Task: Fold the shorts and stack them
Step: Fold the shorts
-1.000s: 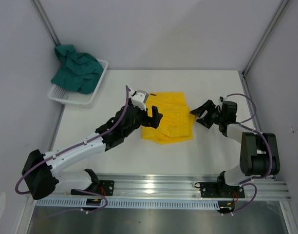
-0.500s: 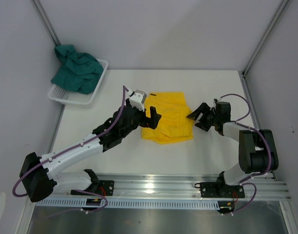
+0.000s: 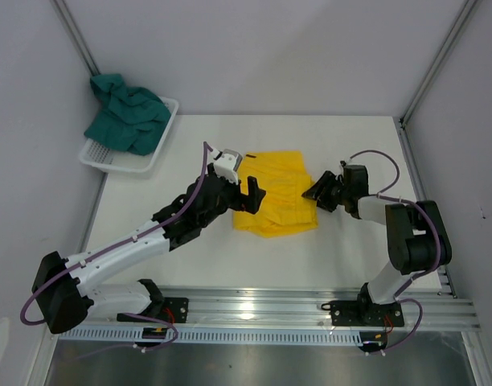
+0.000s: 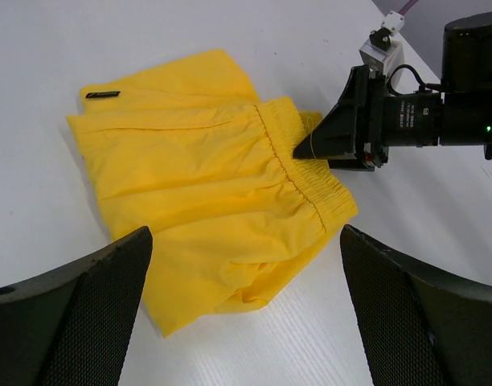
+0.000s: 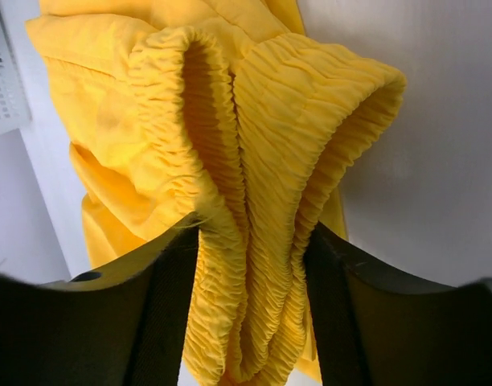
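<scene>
The yellow shorts lie partly folded on the table, waistband toward the right. My right gripper is at that right edge, and in the right wrist view its jaws are half open around the bunched elastic waistband, closing on it. The left wrist view shows the same right gripper closing on the waistband. My left gripper hovers wide open over the left part of the yellow shorts, holding nothing. The dark green shorts are piled in the basket at the far left.
A white mesh basket stands at the table's far-left corner. Grey walls enclose the table on three sides. An aluminium rail with the arm bases runs along the near edge.
My right gripper has slid left to the waistband's edge and its jaws have narrowed onto the fabric. The left arm has barely shifted.
</scene>
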Controlling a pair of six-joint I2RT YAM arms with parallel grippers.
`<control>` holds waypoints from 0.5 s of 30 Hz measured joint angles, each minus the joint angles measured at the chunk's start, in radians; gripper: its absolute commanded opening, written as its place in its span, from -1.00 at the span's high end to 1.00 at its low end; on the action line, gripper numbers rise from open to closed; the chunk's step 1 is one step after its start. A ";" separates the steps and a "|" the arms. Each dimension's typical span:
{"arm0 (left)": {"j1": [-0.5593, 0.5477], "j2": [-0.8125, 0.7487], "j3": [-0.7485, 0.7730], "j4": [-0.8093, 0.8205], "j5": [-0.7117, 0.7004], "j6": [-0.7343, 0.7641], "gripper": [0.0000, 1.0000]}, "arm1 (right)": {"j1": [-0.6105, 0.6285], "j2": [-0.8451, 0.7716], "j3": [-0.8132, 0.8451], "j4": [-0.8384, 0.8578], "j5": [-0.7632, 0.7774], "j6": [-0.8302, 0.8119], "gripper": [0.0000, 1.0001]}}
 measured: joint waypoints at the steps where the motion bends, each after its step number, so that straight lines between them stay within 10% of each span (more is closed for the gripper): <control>1: 0.000 0.000 0.000 0.000 0.000 0.000 -0.98 | 0.009 0.000 0.012 -0.015 0.018 -0.010 -0.03; 8: 0.000 0.000 0.000 0.000 0.002 0.002 -0.98 | 0.104 0.000 0.134 -0.116 0.178 -0.099 0.70; 15: 0.001 0.000 0.000 -0.002 0.002 0.002 -0.98 | 0.139 0.000 0.182 -0.175 0.231 -0.143 0.95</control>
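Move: The right hand sits low at the right side of the shorts, its half-open fingers straddling the gathered waistband, whose grip spot is only about 1 cm ahead, 1 cm left and 1 cm below. The folded shorts' middle lies some 10 cm to its left and 2 cm farther out; their near right corner is about 8 cm back and 2 cm right. From the open left hand hovering above, the waistband spot is roughly 9 cm ahead, 17 cm right and 20 cm down. Forward, left and up together, some 4 cm in all, the right hand carries on into the waistband and eases to a stop. Its fingers close from a bit over half open to nearly shut, pinching the gathered elastic between them, while the wrist rolls about 15 degrees, left side dipping. ##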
